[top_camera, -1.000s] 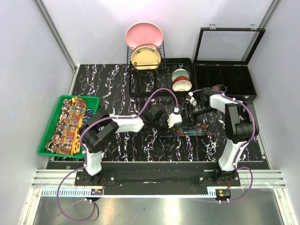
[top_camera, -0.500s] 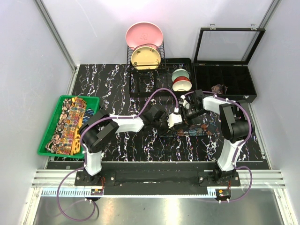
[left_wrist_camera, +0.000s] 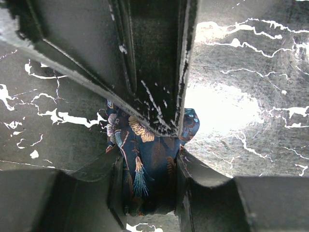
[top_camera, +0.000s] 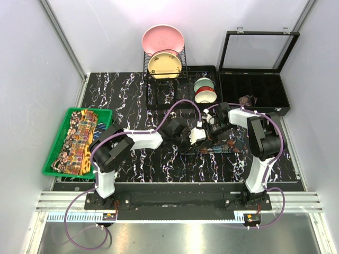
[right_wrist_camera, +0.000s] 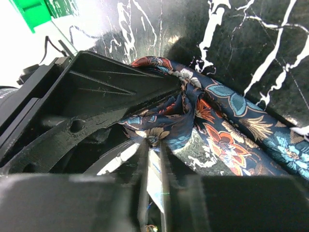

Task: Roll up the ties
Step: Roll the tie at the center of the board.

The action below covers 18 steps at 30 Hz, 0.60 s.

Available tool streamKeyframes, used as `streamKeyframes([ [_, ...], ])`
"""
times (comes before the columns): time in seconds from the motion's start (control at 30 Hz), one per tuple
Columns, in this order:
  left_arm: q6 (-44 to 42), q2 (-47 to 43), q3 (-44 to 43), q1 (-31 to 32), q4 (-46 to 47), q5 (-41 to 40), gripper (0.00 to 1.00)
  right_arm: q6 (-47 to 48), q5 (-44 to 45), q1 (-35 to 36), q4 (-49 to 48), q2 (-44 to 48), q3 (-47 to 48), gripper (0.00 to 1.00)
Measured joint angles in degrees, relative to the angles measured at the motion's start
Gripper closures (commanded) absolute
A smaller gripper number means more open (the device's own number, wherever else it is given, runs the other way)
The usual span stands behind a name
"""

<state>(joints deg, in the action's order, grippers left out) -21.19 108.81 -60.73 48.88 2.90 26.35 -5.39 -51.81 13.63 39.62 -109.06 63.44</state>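
A dark blue floral tie (top_camera: 226,144) lies across the black marble table, right of centre. My left gripper (top_camera: 197,135) is shut on its end; in the left wrist view the fabric (left_wrist_camera: 145,159) fills the gap between my fingers (left_wrist_camera: 183,193). My right gripper (top_camera: 212,127) is right beside it and is shut on a bunched fold of the same tie (right_wrist_camera: 227,130), its jaws nearly together (right_wrist_camera: 153,145). Yellow-orange paisley ties (top_camera: 79,138) lie in a green tray (top_camera: 53,153) at the left. A small brownish coiled tie (top_camera: 247,99) sits in the black box.
A black compartment box (top_camera: 265,95) with its lid raised stands at the back right. A rack with pink and yellow plates (top_camera: 163,53) stands at the back, stacked bowls (top_camera: 204,90) to its right and a small black tray (top_camera: 160,95) in front of it.
My right gripper has moved left and a little nearer, closing up on the left gripper over the tie's end. The left arm has hardly moved.
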Motion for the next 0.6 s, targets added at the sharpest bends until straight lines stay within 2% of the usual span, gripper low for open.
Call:
streamKeyframes([
  [0.13, 0.0, 0.0, 0.0, 0.0, 0.0, 0.0, 0.63, 0.0, -0.3, 0.0, 0.3, -0.7, 0.5, 1.00],
  [0.17, 0.0, 0.0, 0.0, 0.0, 0.0, 0.0, 0.57, 0.0, -0.3, 0.0, 0.3, -0.7, 0.6, 1.00],
  [0.27, -0.4, 0.0, 0.0, 0.0, -0.2, 0.3, 0.50, 0.0, 0.2, 0.1, 0.5, -0.7, 0.6, 1.00],
  [0.6, -0.6, 0.0, -1.1, -0.1, -1.9, 1.7, 0.40, -1.8, 4.5, -1.0, 0.6, -0.8, 0.6, 1.00],
])
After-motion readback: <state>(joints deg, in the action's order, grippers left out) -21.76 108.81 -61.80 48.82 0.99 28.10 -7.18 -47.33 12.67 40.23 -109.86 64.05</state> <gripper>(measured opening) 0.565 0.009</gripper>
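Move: The left hand's fingers are already around the tie's rolled part, which lies right at its hand point. From the right hand, that roll is about 3 cm to the left, level fore and aft, and 2 cm lower, with its near lip already between the closing fingers. The tie's flat tail is centred roughly 10 cm to the right of the right hand, 1 cm back and 5 cm below. The red bowl stands about 20 cm ahead of it, hardly off to either side. Almost in place, the right hand finishes shutting its fingers, pinching the near lip of the rolled tie, then eases about 1 cm down and 1 cm to the right, tilting some 5 degrees. The left hand barely shifts but spreads its fingers by about a fifth of their range, slackening its squeeze around the roll. ##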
